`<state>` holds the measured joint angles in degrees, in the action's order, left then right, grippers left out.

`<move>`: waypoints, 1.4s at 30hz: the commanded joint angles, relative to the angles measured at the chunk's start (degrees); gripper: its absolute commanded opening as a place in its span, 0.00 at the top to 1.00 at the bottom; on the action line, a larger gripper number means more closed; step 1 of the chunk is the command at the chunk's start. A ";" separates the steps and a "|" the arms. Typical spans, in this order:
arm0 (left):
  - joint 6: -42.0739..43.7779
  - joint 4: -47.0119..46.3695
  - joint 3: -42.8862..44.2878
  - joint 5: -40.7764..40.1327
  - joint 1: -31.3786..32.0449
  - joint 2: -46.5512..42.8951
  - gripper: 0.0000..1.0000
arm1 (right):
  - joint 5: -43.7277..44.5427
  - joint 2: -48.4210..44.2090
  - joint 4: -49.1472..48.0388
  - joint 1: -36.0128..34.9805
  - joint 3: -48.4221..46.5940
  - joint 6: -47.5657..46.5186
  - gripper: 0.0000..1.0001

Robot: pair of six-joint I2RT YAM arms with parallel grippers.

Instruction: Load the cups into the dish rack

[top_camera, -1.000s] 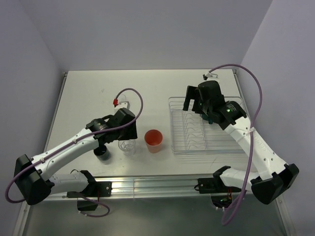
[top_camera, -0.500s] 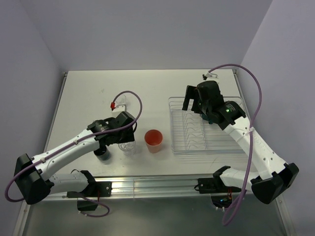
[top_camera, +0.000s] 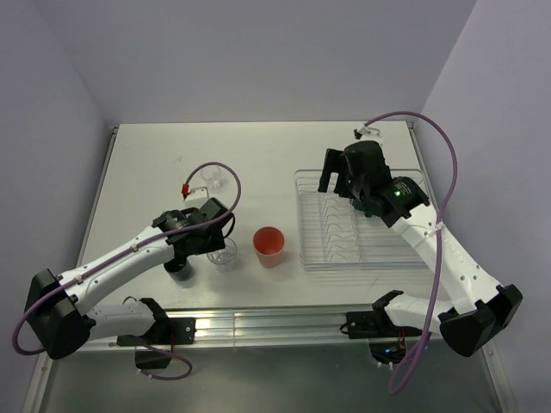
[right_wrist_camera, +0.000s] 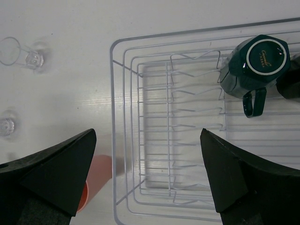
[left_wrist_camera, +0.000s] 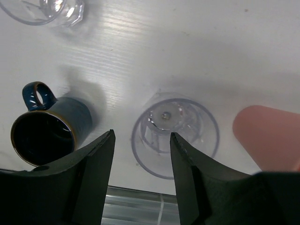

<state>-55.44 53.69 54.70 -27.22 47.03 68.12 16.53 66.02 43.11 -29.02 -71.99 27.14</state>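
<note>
A clear tumbler [left_wrist_camera: 176,136] stands upright on the table; in the top view this tumbler [top_camera: 222,255] is just right of my left wrist. My left gripper [left_wrist_camera: 141,136] hovers over it, open, its jaws straddling the near-left part of the rim without touching it. A dark blue mug [left_wrist_camera: 47,136] stands to the left and a salmon-orange cup [top_camera: 269,246] to the right. My right gripper [right_wrist_camera: 148,132] is open and empty above the dish rack [right_wrist_camera: 112,93]. A dark green mug [right_wrist_camera: 255,63] sits upside down in the rack.
A second clear tumbler [top_camera: 209,178] lies farther back on the table. Another dark item [right_wrist_camera: 290,82] shows in the rack beside the green mug. The left arm's purple cable [top_camera: 219,168] loops above the table.
My left gripper shifted slightly left and toward the near edge over the tumbler, and its jaws narrowed a little. The far tumbler is now uncovered. The right arm stayed still.
</note>
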 commanded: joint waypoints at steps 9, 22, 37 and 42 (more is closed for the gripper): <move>-0.46 -4.03 -3.63 3.67 -2.64 3.69 0.51 | 1.04 0.08 -2.59 -0.43 -0.35 -1.21 0.00; -0.20 -6.85 -2.95 3.76 -3.08 5.37 1.00 | 1.75 -0.72 -2.59 -0.43 0.71 -1.65 0.00; 18.18 -16.73 29.67 34.56 -21.71 4.65 1.00 | -7.56 -2.64 -7.07 -1.04 -2.37 0.11 0.00; 10.46 -37.75 26.78 64.72 -21.89 8.69 1.00 | -16.17 -5.54 -14.53 -2.36 -4.04 1.34 0.00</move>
<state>-41.47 33.52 82.65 13.76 24.97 73.84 7.07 64.14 37.06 -30.52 -72.49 27.16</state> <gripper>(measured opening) 0.067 0.997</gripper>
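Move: The clear glass I'm after has its middle about 4 cm right of my left hand, 1 cm back and some 9 cm below. From that hand the pink cup stands roughly 16 cm right and 1 cm ahead, the dark mug 9 cm left and 4 cm back, and the small glass 9 cm left and 8 cm ahead, all about as low. From my right hand the clear glass lies around 30 cm left, 10 cm back and 22 cm down. My left hand sinks about 5 cm onto the clear glass's near-left rim and closes, pinching the wall with one finger inside and one outside. I then lift it some 27 cm while carrying it forward, finally swinging right as the wrist turns the fingers up and rightward. Late on, my open right hand starts left and up to meet it. ##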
